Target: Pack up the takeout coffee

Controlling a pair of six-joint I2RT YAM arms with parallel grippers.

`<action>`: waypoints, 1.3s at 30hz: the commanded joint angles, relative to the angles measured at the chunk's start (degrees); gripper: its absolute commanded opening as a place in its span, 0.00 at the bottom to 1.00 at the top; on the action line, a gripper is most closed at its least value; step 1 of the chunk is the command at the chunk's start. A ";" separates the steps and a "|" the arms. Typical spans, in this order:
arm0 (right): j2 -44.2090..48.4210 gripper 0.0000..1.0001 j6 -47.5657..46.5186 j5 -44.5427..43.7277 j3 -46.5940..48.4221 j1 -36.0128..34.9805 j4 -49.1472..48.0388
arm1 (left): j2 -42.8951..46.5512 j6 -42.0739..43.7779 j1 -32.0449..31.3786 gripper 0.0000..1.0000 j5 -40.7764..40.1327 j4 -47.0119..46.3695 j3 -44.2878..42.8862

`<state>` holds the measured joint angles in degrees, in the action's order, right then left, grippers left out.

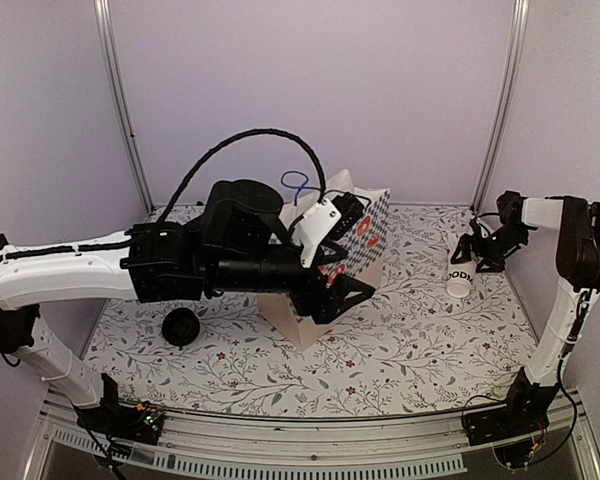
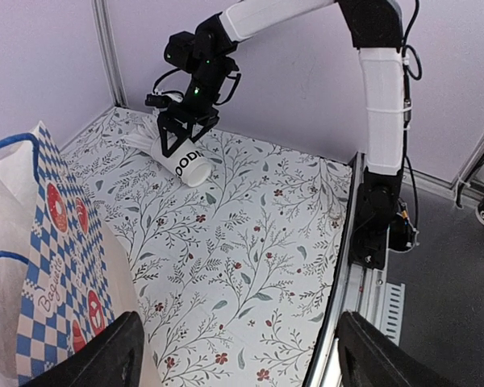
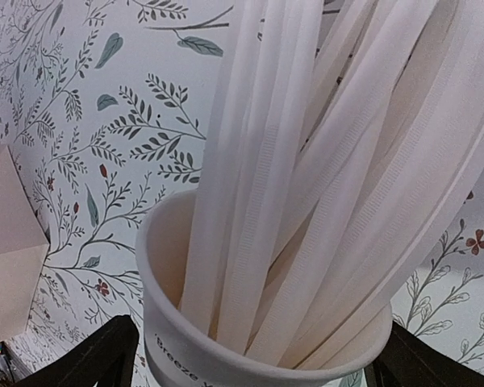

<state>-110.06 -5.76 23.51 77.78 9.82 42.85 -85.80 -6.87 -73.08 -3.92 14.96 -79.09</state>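
The takeout coffee sits on the floral table at the left, showing mostly its round black lid. My left gripper hovers well to its right, by the blue-checkered paper bag. In the left wrist view this gripper is open over bare tablecloth, with the bag at its left finger. My right gripper is at the far right over a white lettered cup. In the right wrist view that gripper is open, its jaws either side of the cup's rim.
The lettered cup is tilted and holds several white sticks. The bag has blue handles and a plain tan side. Metal frame posts stand at the back corners. The table's front rail runs along the near edge.
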 commanded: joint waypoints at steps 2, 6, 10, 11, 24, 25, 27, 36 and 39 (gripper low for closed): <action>-3.00 0.99 1.44 1.06 3.33 0.15 0.04 | 0.57 0.55 -0.66 0.84 -0.72 0.36 0.91; -5.28 0.99 2.01 1.19 4.99 0.19 -0.05 | 0.64 0.54 -0.66 0.85 -1.08 0.55 0.95; -6.93 0.99 2.48 1.40 6.07 0.15 -0.35 | 0.73 0.46 -0.67 0.85 -1.30 0.60 1.11; -7.20 0.99 2.57 1.57 6.29 0.19 -0.39 | 0.78 0.39 -0.67 0.85 -1.34 0.60 1.20; -6.17 0.82 2.31 6.04 4.37 0.18 -4.66 | 1.61 0.17 -0.57 0.85 -1.79 0.60 2.26; -5.59 0.81 2.39 6.17 3.84 0.16 -5.34 | 1.72 0.14 -0.61 0.85 -1.71 0.60 2.35; -5.05 0.80 2.61 6.61 2.87 0.15 -6.34 | 1.75 0.13 -0.65 0.85 -1.73 0.64 2.36; 3.94 0.78 0.88 9.09 -7.66 0.18 -17.92 | 1.73 0.26 -0.37 0.85 -1.64 0.17 2.86; 7.16 0.78 0.19 9.19 -11.99 0.15 -22.63 | 1.13 0.46 -0.23 0.85 -1.21 0.31 2.14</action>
<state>-108.57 -4.12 30.92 70.13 9.82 29.21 -85.71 -6.87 -73.08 -5.41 15.53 -76.79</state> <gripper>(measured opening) 0.784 0.848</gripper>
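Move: The straw cup lies tipped with its mouth pointing forward, already between the right hand's open fingers, its middle about 2 cm below the hand point and within a centimetre or so back and left. Its straws reach out some 9 cm ahead and 2 cm left. The paper bag stands roughly 35 cm to the left and 6 cm back. From the left hand the cup is about 25 cm ahead, 28 cm right and 27 cm below. Right fingers close on the sides of the straw cup and pinch it near its mouth. First the open hand slides about 2 cm forward and 2 cm down over it; once gripping, it eases a little farther forward and left, then draws back about 2 cm and slightly up, fingertips tilting forward some 10 degrees. The open left hand sinks about 2 cm beside the bag. ##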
